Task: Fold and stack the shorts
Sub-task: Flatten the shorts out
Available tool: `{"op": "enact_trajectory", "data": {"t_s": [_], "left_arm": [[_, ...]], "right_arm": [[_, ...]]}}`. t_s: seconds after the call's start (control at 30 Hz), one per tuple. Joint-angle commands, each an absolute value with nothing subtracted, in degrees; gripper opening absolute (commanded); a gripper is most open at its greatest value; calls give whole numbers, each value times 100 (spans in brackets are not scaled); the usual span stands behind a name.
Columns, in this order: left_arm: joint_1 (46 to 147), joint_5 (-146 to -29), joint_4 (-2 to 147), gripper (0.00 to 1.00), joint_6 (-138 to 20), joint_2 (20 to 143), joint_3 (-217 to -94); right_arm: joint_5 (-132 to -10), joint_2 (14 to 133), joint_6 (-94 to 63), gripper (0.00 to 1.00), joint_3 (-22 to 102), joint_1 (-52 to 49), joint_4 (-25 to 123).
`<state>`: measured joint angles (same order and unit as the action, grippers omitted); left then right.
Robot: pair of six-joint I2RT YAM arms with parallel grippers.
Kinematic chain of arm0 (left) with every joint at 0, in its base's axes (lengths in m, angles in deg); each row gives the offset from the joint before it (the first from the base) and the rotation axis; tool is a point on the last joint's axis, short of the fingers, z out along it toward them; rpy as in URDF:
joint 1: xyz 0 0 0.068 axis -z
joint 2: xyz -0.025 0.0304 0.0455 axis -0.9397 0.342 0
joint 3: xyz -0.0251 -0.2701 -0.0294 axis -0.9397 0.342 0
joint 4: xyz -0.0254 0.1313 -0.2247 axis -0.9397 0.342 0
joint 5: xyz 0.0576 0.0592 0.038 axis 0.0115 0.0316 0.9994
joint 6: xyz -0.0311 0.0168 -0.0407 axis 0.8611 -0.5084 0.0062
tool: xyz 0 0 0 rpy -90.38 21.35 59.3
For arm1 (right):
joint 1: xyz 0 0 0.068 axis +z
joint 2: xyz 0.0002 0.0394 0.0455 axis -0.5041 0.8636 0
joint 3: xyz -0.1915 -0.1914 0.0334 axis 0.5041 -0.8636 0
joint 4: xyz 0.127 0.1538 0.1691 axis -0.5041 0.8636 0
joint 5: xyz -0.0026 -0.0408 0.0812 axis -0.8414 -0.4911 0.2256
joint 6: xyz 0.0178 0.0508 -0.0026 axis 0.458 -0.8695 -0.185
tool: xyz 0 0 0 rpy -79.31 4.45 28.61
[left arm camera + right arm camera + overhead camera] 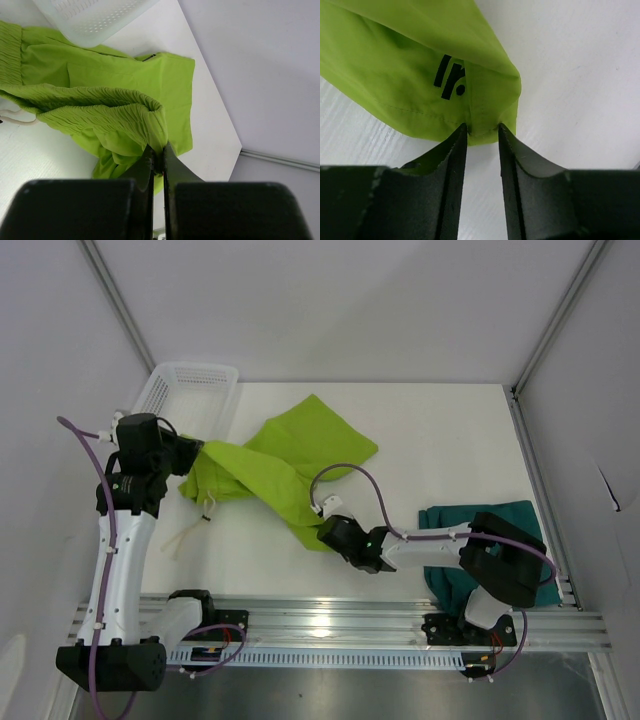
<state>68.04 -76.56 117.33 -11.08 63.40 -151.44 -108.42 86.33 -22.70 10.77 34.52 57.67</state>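
The lime shorts (290, 465) lie spread across the table's middle. In the left wrist view my left gripper (159, 150) is shut on the gathered waistband of the lime shorts (115, 80), lifting that end; from above the left gripper (200, 455) hangs near the basket. My right gripper (322, 530) is low at the near leg hem. In the right wrist view the right gripper (482, 129) has its fingertips either side of a hem corner of the lime shorts (395, 65), with a gap still between them. The teal shorts (442, 580) lie at the right, partly under the right arm.
A white mesh basket (190, 390) stands at the back left, just behind the left gripper, and shows as the basket (95, 17) in the left wrist view. A pale drawstring (195, 525) trails on the table. Metal rail (330, 625) runs along the near edge.
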Motion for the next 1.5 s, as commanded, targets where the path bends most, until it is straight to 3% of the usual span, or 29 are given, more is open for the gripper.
{"op": "enact_trajectory", "data": {"t_s": [0.0,0.13,0.27,0.37,0.53,0.87,1.3,1.47], "left_arm": [[6745,-7592,11487,0,-1210,6282,-15237],[6754,-7592,11487,0,-1219,6273,-15245],[6754,-7592,11495,0,-1236,6282,-15263],[6754,-7574,11495,0,-1245,6308,-15280],[6737,-7495,11592,0,-1289,6431,-15456],[6228,-7397,12646,0,-1816,7493,-16818],[5585,-8171,12963,0,-2396,8373,-17522],[5585,-8514,12849,2,-2519,8409,-17347]], "right_arm": [[-10850,8896,-2360,35,1309,3415,5953],[-10640,8985,-2325,35,1406,3328,5979],[-10367,8994,-2316,10,1397,3231,5962],[-10288,8880,-2299,0,1380,3222,5979],[-10077,8274,-2237,0,1371,3230,6216],[-9268,5288,-2289,0,1186,3678,7130],[-10032,2844,-3643,0,1142,3855,8562],[-10094,2762,-3582,0,1528,3732,8827]]}}
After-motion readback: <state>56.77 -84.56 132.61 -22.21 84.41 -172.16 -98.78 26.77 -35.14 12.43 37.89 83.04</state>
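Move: The right hand hovers at the table with its parted fingers about the near leg hem of the lime shorts, roughly 1 cm ahead, 1 cm left and 1 cm below. From that hand, the shorts' far leg lies flat some 21 cm ahead and 2 cm left, and the folded teal shorts are about 31 cm right and 4 cm back. The left hand holds the waistband high; from it the hem is about 22 cm right, 8 cm back and 28 cm down, the white basket some 18 cm ahead, 6 cm left and 26 cm down. The right hand eases about a centimetre forward and left, shuts its fingers on the near leg hem, then lifts it quickly about 23 cm while drawing back some 9 cm and, mostly towards the end, to the right away from the waistband, its left side rolling up some 40 degrees. Once the hem is pinched, the left hand keeps its closed grip on the waistband and pulls left about 7 cm and forward 3 to 4 cm, tipping some 15 degrees further down, then drifts a little back to the right and sinks about a centimetre. ##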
